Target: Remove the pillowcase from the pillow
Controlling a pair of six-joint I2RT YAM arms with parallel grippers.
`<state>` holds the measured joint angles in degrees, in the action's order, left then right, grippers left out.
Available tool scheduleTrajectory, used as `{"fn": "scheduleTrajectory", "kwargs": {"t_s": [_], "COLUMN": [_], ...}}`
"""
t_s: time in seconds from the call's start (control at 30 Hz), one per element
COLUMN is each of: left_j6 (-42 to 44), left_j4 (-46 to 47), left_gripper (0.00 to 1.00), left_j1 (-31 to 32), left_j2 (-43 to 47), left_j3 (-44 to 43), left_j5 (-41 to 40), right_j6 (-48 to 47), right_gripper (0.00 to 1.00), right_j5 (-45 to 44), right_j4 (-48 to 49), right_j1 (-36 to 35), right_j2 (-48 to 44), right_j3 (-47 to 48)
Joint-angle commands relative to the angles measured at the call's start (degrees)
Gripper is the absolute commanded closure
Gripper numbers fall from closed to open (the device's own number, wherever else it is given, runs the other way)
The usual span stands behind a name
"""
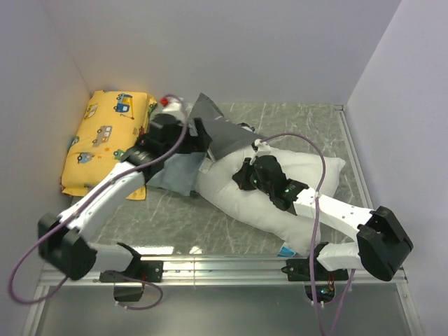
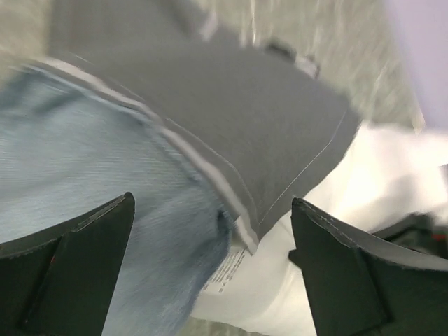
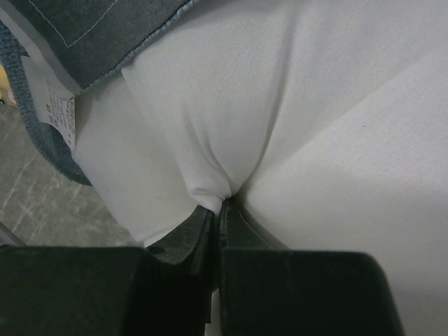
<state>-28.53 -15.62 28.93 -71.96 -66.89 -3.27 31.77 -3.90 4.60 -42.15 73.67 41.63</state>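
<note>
The white pillow (image 1: 318, 175) lies across the middle of the table. The pillowcase (image 1: 225, 136), dark grey outside and pale blue inside, is bunched over its far left end. My left gripper (image 1: 198, 136) hovers over that bunch. In the left wrist view it (image 2: 210, 238) is open, with nothing between its fingers (image 2: 70, 266). Below it are the grey pillowcase (image 2: 231, 105), its hem and a printed tag (image 2: 227, 269) on the pillow (image 2: 378, 175). My right gripper (image 1: 245, 175) is shut on a pinch of the pillow's white cloth (image 3: 222, 203). The pillowcase edge (image 3: 91, 35) shows at that view's upper left.
A yellow cushion printed with cartoon cars (image 1: 105, 140) lies against the left wall at the back. A small red and white blur is part of the left wrist. White walls close in the marbled table (image 1: 294, 122) on three sides. A metal rail (image 1: 231, 266) runs along the near edge.
</note>
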Motion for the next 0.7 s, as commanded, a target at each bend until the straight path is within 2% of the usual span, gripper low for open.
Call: {"fn": "scheduleTrajectory", "kwargs": {"t_s": [0.0, 0.1, 0.13, 0.2, 0.3, 0.33, 0.37, 0.4, 0.53, 0.67], "left_j6": [5.2, 5.8, 5.4, 5.0, 3.8, 3.6, 3.3, 3.0, 0.8, -2.0], "left_j4": [-2.8, -4.0, -4.3, -4.3, -3.6, -4.2, -4.5, -5.0, -3.9, -2.9], "left_gripper": [0.01, 0.01, 0.01, 0.09, 0.66, 0.88, 0.95, 1.0, 1.0, 1.0], "left_j1": [4.1, 4.6, 4.5, 3.9, -0.1, -1.4, -4.4, -5.9, -15.1, -20.9], "left_j2": [-7.2, -14.0, -15.5, -18.3, -21.6, -22.6, -23.5, -25.3, -26.7, -28.3], "left_j3": [-5.3, -10.9, -12.1, -15.7, -20.5, -21.9, -24.5, -25.8, -27.1, -25.3], "left_j5": [-2.5, -4.6, -9.2, -12.5, -14.6, -14.5, -14.4, -14.6, -11.9, -10.7], "right_j6": [1.2, 1.1, 1.1, 1.0, 0.9, 0.8, 0.8, 0.8, 0.7, 0.8], "right_gripper": [1.0, 1.0, 1.0, 1.0, 1.0, 1.0, 1.0, 1.0, 1.0, 1.0], "right_j5": [-1.9, -2.6, -3.0, -3.4, -5.1, -5.8, -6.0, -6.3, -8.2, -8.2], "right_j4": [-5.6, -6.2, -6.4, -6.8, -8.2, -8.6, -9.1, -9.3, -11.2, -12.9], "right_j1": [-1.2, -1.4, -1.6, -1.7, -1.7, -1.7, -1.5, -1.6, -1.4, 0.9], "right_j2": [3.8, 4.3, 4.2, 3.4, 1.9, 1.6, 0.3, -0.4, -4.0, -6.5], "right_j3": [-2.6, -2.1, -2.2, -2.5, -3.0, -3.4, -3.6, -3.9, -5.5, -5.7]}}
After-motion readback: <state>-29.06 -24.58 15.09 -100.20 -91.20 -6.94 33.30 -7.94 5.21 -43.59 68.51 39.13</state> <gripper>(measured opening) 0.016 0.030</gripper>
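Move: The loose hem corner of the pillowcase is just in front of the open left gripper, roughly 5 cm ahead, 3 cm to the right and 8 cm below. The white pillow's middle lies some 27 cm to the left gripper's right, about level with it in reach and 20 cm lower; the yellow pillow is about 31 cm left, 20 cm ahead and 24 cm down. From the right gripper, pinching the white pillow, the hem corner is about 9 cm ahead, 13 cm left and 5 cm higher. Bring the left gripper down about 6 cm and a little right, onto the pillowcase's hem corner, and shut the fingers on it while starting forward. Then pull the pinched hem forward and leftward, some 10 cm each way, away from the pillow's middle, turning the hand counter-clockwise. Keep the right fingers shut on the white pillow, nearly in place, easing up barely 2 cm. ##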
